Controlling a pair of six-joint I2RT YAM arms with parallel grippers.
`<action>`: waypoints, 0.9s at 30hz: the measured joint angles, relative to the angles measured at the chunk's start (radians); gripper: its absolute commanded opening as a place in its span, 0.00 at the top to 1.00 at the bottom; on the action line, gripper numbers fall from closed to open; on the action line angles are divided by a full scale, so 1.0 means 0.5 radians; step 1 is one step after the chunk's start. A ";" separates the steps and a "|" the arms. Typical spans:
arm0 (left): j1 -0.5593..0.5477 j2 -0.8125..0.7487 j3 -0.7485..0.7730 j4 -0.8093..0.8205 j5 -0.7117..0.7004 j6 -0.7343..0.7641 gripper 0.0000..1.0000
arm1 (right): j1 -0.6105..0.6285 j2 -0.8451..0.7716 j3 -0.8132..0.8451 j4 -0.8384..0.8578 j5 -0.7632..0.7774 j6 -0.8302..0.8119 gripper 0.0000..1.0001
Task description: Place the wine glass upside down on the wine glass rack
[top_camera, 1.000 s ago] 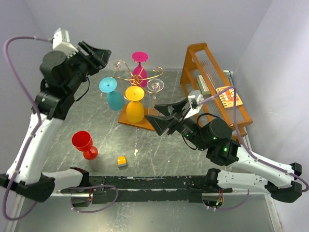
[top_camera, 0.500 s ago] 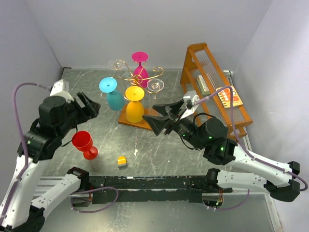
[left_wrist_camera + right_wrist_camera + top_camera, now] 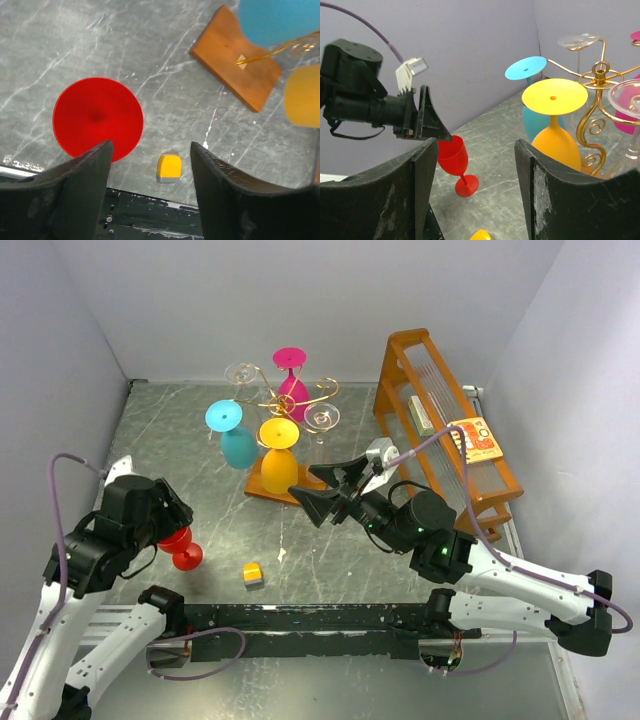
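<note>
A red wine glass point(image 3: 185, 552) stands upright on the table at the near left. My left gripper point(image 3: 174, 522) hovers just above its rim, open. From above, the red wine glass point(image 3: 97, 117) lies left of the gap of the left gripper point(image 3: 150, 149), partly behind the left finger. The wine glass rack point(image 3: 288, 398), gold wire on a wooden base point(image 3: 298, 492), holds cyan point(image 3: 236, 440), yellow point(image 3: 279, 462), magenta point(image 3: 290, 380) and clear glasses upside down. My right gripper point(image 3: 322, 496) is open in front of the rack, empty, and faces the red wine glass point(image 3: 454, 156).
A small yellow block point(image 3: 253, 573) lies near the front edge, right of the red glass. A tall orange slatted frame point(image 3: 440, 405) stands at the right with a small box on it. Walls close in at the left, back and right.
The left arm has swung down from the back left corner to just over the red glass. The right gripper has drifted a little to the left.
</note>
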State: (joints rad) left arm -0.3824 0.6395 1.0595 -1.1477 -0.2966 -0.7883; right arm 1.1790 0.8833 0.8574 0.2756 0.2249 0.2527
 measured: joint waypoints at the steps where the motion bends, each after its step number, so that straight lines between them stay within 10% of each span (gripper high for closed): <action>1: 0.000 0.002 -0.036 -0.005 -0.002 -0.015 0.39 | 0.000 0.001 -0.005 0.012 0.002 0.001 0.37; 27: 0.000 0.352 -0.394 0.253 -0.065 -0.043 0.93 | 0.000 -0.072 -0.037 0.013 0.108 -0.021 0.37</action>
State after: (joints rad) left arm -0.3824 0.8154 0.8627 -1.0210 -0.3290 -0.8101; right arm 1.1790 0.8471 0.8391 0.2821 0.2790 0.2424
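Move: The red wine glass stands upright below the open left hand, its middle about 2 cm ahead, 4 cm left and 13 cm down. From that hand, the yellow block lies some 11 cm right and 2 cm back, and the rack's wooden base about 17 cm ahead and 18 cm right, both roughly 20 cm lower. From the right hand, the red glass is some 26 cm left, 2 cm back and 29 cm down. Left hand sinks about 8 cm, easing slightly forward, and closes its fingers on the red glass's right rim. ##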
